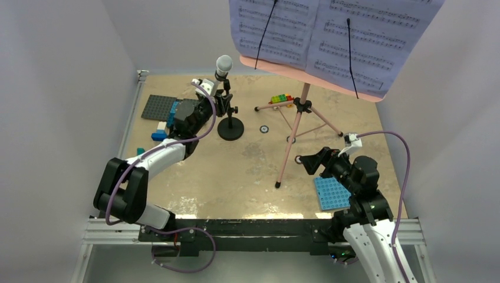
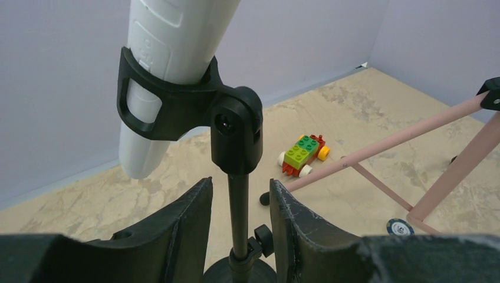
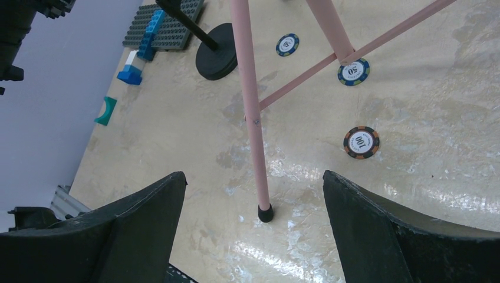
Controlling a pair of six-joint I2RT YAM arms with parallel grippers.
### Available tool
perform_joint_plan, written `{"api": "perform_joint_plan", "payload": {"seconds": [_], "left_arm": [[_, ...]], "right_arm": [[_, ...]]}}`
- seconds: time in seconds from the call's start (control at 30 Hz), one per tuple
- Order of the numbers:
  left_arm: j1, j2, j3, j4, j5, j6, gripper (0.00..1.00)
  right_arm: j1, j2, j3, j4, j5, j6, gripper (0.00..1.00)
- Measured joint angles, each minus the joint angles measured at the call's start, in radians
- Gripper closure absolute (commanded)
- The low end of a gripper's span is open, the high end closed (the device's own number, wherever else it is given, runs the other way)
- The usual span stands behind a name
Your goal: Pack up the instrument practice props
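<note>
A grey-white microphone (image 1: 223,65) (image 2: 171,65) sits clipped atop the thin black mic stand (image 1: 230,128) at the back left. My left gripper (image 1: 219,106) (image 2: 240,194) straddles the stand's pole (image 2: 238,212); the jaws are open, with a small gap on each side of the pole. The pink tripod music stand (image 1: 295,138) rises at centre right and carries lavender sheet-music pages (image 1: 330,35) on its desk. My right gripper (image 1: 309,162) (image 3: 252,175) hangs wide open just short of the near tripod leg (image 3: 247,88), holding nothing.
A grey studded plate (image 1: 158,107) and blue bricks (image 1: 159,134) lie at the left. A blue plate (image 1: 332,193) lies under the right arm. A toy brick car (image 2: 303,154) stands behind the tripod. Poker chips (image 3: 361,142) dot the table among the tripod legs.
</note>
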Motion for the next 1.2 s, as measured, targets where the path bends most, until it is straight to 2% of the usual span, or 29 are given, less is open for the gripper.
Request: {"api": "perform_joint_plan", "payload": {"seconds": [0.17, 0.5, 0.63, 0.9, 1.2], "left_arm": [[0.000, 0.023, 0.000, -0.005, -0.018, 0.003, 0.55], [0.000, 0.062, 0.006, 0.000, -0.021, 0.003, 0.61], [0.000, 0.076, 0.020, 0.004, -0.021, 0.003, 0.67], [0.000, 0.087, 0.024, 0.012, -0.012, 0.001, 0.99], [0.000, 0.021, -0.026, -0.003, 0.001, 0.001, 1.00]], "right_arm": [[0.000, 0.000, 0.000, 0.000, 0.000, 0.000, 0.09], [0.000, 0.008, 0.000, 0.001, 0.000, 0.000, 0.09], [0.000, 0.008, 0.000, 0.001, 0.000, 0.000, 0.09], [0.000, 0.008, 0.000, 0.001, 0.000, 0.001, 0.09], [0.000, 0.007, 0.000, 0.001, 0.000, 0.003, 0.09]]}}
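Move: The microphone stand's pole stands just ahead of the half-open left hand, about 2 cm forward and 1 cm right; the spot to grip is some 3 cm lower. The microphone hangs about 4 cm ahead, 2 cm left and 9 cm above that hand. The stand's round base lies about 2 cm ahead, 1 cm right and 21 cm below. From the right hand the pole is roughly 23 cm ahead, 31 cm left and 4 cm higher. Left hand sinks about 2.5 cm, edging forward, pinches the stand's pole, then pulls back some 1.5 cm. ##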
